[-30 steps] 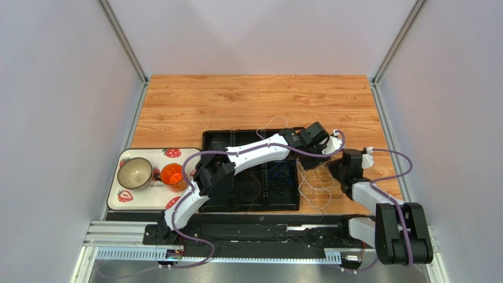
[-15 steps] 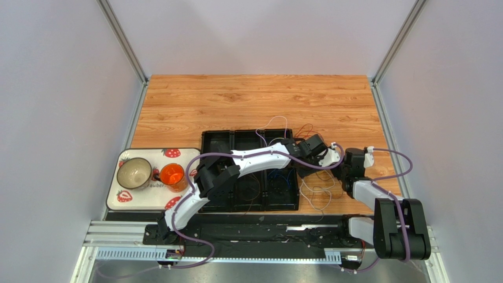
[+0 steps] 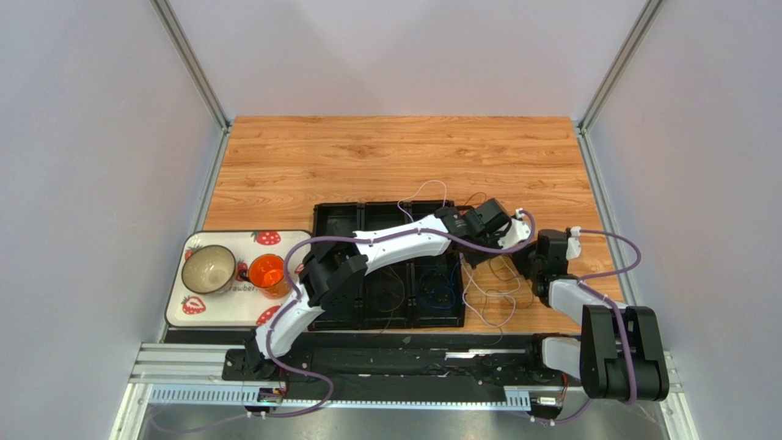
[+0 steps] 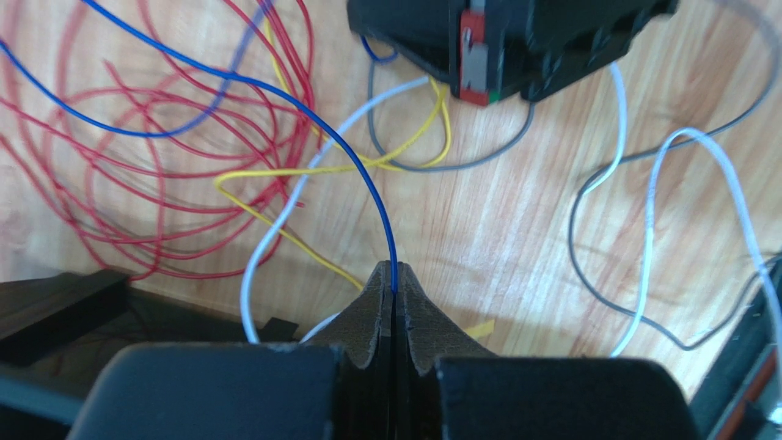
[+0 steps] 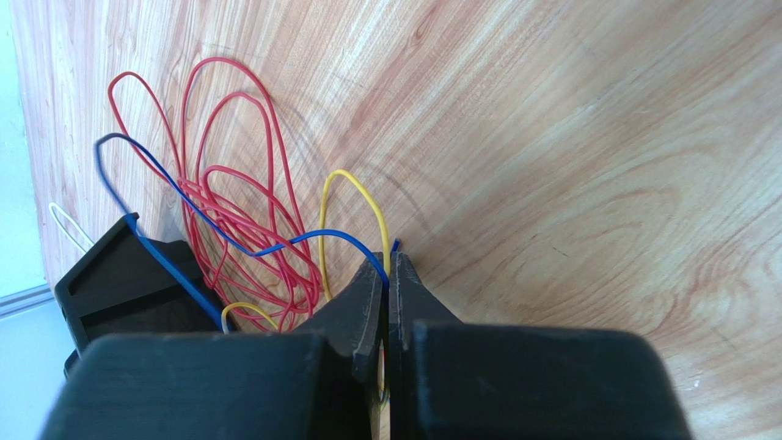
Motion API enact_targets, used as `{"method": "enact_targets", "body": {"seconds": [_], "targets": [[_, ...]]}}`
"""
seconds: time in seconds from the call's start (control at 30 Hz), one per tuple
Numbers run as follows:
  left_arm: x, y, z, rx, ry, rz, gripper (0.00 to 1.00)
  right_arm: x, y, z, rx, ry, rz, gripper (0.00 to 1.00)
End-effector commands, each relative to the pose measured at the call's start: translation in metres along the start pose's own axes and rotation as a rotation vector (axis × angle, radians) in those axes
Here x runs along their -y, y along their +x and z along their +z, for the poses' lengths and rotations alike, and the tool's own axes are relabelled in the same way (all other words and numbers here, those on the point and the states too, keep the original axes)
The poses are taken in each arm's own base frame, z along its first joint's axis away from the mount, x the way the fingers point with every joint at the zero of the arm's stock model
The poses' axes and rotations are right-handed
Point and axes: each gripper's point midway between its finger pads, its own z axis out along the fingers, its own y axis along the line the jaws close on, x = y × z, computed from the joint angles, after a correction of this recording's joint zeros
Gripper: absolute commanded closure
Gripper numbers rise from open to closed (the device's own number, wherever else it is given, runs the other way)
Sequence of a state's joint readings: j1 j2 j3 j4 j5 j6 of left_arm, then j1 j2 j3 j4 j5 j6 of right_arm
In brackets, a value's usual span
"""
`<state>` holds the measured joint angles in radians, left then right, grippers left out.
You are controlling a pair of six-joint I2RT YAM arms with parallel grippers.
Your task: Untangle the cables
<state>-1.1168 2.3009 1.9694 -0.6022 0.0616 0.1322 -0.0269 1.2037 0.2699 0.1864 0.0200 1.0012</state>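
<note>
The cables [image 3: 488, 286] lie in a loose tangle on the wood, right of the black tray. In the left wrist view my left gripper [image 4: 393, 278] is shut on a thin blue cable [image 4: 303, 110] that arcs up and left over red loops [image 4: 138, 183], a yellow cable [image 4: 312, 170] and white cable [image 4: 656, 183]. My right gripper [image 5: 389, 266] is shut on the blue cable [image 5: 303, 236] with a yellow cable [image 5: 353, 183] running into its jaws; red loops [image 5: 229, 183] lie behind. From above, the left gripper [image 3: 508, 240] and right gripper [image 3: 534, 258] sit close together over the tangle.
A black compartment tray [image 3: 335, 218] holds a few more wires under the left arm. At the left, a strawberry-print tray [image 3: 197, 307] carries a bowl [image 3: 209, 268] and an orange cup [image 3: 268, 272]. Bare wood extends behind.
The left gripper's jaws have gone from open to shut on the blue cable. The left wrist dipped toward the tangle and settled beside the right gripper.
</note>
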Motion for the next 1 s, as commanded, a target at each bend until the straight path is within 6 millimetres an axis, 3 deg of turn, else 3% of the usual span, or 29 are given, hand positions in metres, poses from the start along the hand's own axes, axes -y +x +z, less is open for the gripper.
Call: {"method": "enact_targets", "body": {"seconds": [0.0,0.33,0.47,0.7,0.9,0.97], "targets": [[-0.006,-0.068,-0.073,0.194,0.013,-0.051,1.0,0.005,0.003,0.002,-0.017,0.023,-0.018,1.0],[-0.027,-0.097,-0.15,0.35,0.051,-0.214,1.0,0.006,0.003,0.002,-0.019,0.026,-0.02,1.0],[-0.039,-0.104,-0.202,0.422,-0.021,-0.223,1.0,0.005,0.003,0.003,-0.018,0.024,-0.02,1.0],[-0.036,-0.118,-0.289,0.618,-0.065,-0.226,1.0,0.006,0.003,0.003,-0.021,0.028,-0.023,1.0],[-0.038,-0.108,-0.374,0.793,-0.167,-0.247,1.0,0.006,0.003,0.004,-0.023,0.034,-0.023,1.0],[-0.04,-0.102,-0.389,0.817,-0.198,-0.248,1.0,0.007,0.004,0.004,-0.026,0.037,-0.023,1.0]]}}
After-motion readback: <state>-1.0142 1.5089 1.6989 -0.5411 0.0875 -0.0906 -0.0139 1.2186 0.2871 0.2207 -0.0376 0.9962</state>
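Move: The blue cable is already pinched in the left fingers, its slack loop running to the right fingers, which also still grip the yellow cable. From the left hand the black box's near right compartment lies about 9 cm left, 6 cm back, 7 cm down; the red cables some 8 cm ahead, 3 cm right; the white cable 8 cm back, 3 cm right. From the right hand that compartment is roughly 17 cm left, 8 cm back. The blue cable is hauled up by the closed left fingers, about 30 cm and fast, away from the right hand and the red cables; later in the rise the left hand also swings some 10 cm left over the black box, its fingers tilting up about 35 degrees to point nearly level rightwards. The right hand keeps its pinch on the yellow and blue cables low at the table, shifting a centimetre or so left and up only at the very end, seemingly tugged. ##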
